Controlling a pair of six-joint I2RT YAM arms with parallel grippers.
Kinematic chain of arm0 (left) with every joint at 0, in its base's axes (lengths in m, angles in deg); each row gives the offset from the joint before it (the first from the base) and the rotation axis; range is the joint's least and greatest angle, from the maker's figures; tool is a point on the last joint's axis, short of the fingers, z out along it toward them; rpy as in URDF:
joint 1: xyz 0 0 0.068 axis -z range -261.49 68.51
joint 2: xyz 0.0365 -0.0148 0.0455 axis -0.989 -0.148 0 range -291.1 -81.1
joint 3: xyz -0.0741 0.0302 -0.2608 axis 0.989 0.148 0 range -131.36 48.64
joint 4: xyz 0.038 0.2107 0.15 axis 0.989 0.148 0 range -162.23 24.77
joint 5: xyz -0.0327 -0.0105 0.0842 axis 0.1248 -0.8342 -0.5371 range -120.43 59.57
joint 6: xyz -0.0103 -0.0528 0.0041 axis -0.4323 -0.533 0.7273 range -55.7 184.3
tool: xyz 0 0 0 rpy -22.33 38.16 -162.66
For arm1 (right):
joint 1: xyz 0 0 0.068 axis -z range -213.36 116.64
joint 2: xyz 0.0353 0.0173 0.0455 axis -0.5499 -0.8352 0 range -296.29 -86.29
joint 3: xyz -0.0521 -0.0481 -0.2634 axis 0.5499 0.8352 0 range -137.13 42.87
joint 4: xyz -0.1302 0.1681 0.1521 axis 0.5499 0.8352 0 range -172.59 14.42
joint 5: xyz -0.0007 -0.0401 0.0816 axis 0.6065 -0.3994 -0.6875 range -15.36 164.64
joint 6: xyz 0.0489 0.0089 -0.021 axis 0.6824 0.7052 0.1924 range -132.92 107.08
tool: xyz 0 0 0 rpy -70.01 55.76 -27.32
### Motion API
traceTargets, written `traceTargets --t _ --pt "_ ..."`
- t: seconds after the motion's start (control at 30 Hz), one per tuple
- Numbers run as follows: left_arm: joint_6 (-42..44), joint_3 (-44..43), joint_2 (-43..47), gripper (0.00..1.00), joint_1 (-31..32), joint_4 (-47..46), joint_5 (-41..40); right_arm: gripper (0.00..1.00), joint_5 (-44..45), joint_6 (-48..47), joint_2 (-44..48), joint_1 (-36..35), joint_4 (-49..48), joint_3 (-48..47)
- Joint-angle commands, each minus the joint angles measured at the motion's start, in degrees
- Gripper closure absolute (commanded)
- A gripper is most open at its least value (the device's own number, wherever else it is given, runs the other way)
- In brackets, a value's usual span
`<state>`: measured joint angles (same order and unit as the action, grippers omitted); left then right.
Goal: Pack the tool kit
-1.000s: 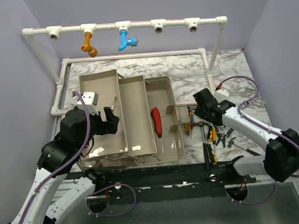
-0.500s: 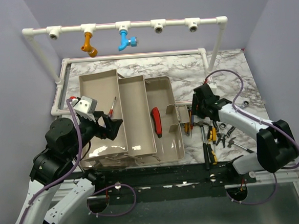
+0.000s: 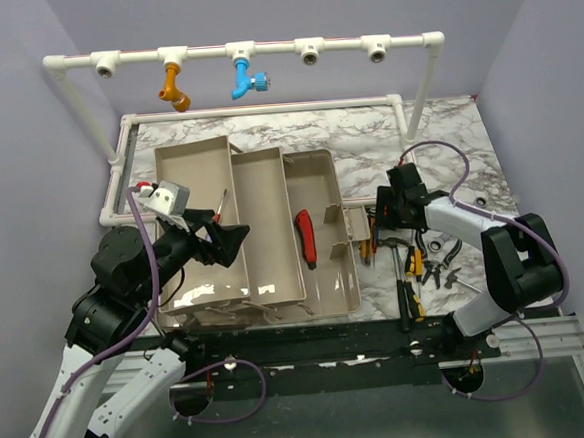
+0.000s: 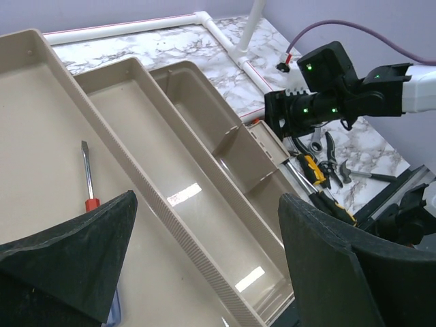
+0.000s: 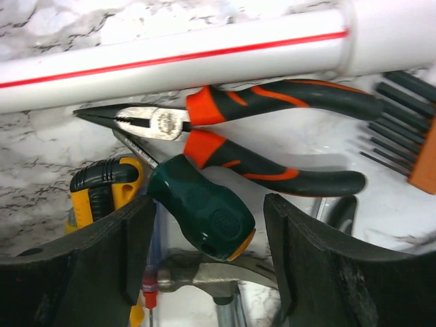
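The tool kit's box [image 3: 327,287] lies open, its beige trays [image 4: 122,129] fanned out to the left. A red-handled screwdriver [image 4: 87,178] rests in the leftmost tray and a red knife [image 3: 305,236] in the base. My left gripper [image 3: 228,241] hovers open over the left tray [image 4: 204,272], holding nothing. My right gripper [image 3: 387,217] is down among the loose tools right of the box. It is open, with its fingers either side of a green-handled screwdriver [image 5: 201,208] and gaps visible on both sides [image 5: 208,252]. Orange-and-black pliers [image 5: 238,136] lie just beyond.
A white pipe frame [image 3: 264,109] rings the table's back and sides and runs close past the right gripper [image 5: 170,54]. Orange [image 3: 173,87] and blue [image 3: 247,80] fittings hang from the upper bar. A yellow-black handle [image 5: 105,187], a hammer head [image 5: 204,276] and more tools [image 3: 421,265] crowd the right side.
My left gripper has swung right and forward over the trays. My right arm has folded its elbow in, holding the gripper at the tool pile, and its jaws have narrowed slightly.
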<state>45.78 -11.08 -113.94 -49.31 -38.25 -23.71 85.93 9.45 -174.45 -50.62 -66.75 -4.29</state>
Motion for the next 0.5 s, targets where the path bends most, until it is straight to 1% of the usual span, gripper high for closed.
traceTargets --t 0.0,0.07,0.13,0.23,0.27,0.33,0.4,0.47 --pt "-1.0 -1.7 -1.5 0.13 -0.4 -1.4 2.2 0.3 -5.3 -1.2 -1.5 -0.1 -2.1 0.9" --pt "-1.2 -1.6 -1.2 0.13 -0.4 -1.4 2.3 0.31 -6.2 -1.2 -0.8 -0.1 -2.1 1.4" --pt "-1.6 -1.3 -0.8 0.13 -0.4 -1.3 2.2 0.35 -6.3 -1.1 -0.5 0.0 -1.4 1.3" --pt "-1.8 -1.3 -0.2 0.13 -0.4 -1.0 2.4 0.53 -5.9 -0.2 0.4 -0.1 -0.1 1.3" --pt "-1.8 -1.5 -0.1 0.13 -0.4 -0.6 2.4 0.55 -5.9 0.1 1.2 -0.1 0.2 1.5" --pt "-1.9 -1.9 0.0 0.13 -0.4 0.2 2.8 0.56 -6.3 0.6 3.7 -0.1 0.4 2.3" --pt "-1.9 -2.3 0.1 0.13 -0.4 0.8 3.1 0.62 -5.8 1.1 6.0 0.0 1.0 2.8" --pt "-2.0 -2.5 0.3 0.13 -0.4 1.3 3.5 0.63 -4.8 2.0 8.0 -0.1 2.5 2.6"
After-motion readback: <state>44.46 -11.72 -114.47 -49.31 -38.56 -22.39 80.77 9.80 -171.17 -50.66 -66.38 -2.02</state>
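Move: The green-handled screwdriver is nearly in my right grasp: its handle sits about 1 cm left of the hand point, some 1 cm ahead and 1 cm below. Roughly 2 cm lower than the hand, the orange-and-black pliers lie about 6 cm ahead and 4 cm right, the yellow knife 2 cm ahead and 5 cm left, and the hammer head 2 cm back, straight behind. From my left hand, that handle is about 16 cm ahead, 36 cm right and 33 cm down. I close my right fingers on the fat green handle, easing the hand a good 1 cm to the left over it and slightly down as they come in, until both pads pinch it from its left and right sides. With the handle gripped, I begin drawing back about 1 cm towards the hammer head and up by nearly 1 cm. ##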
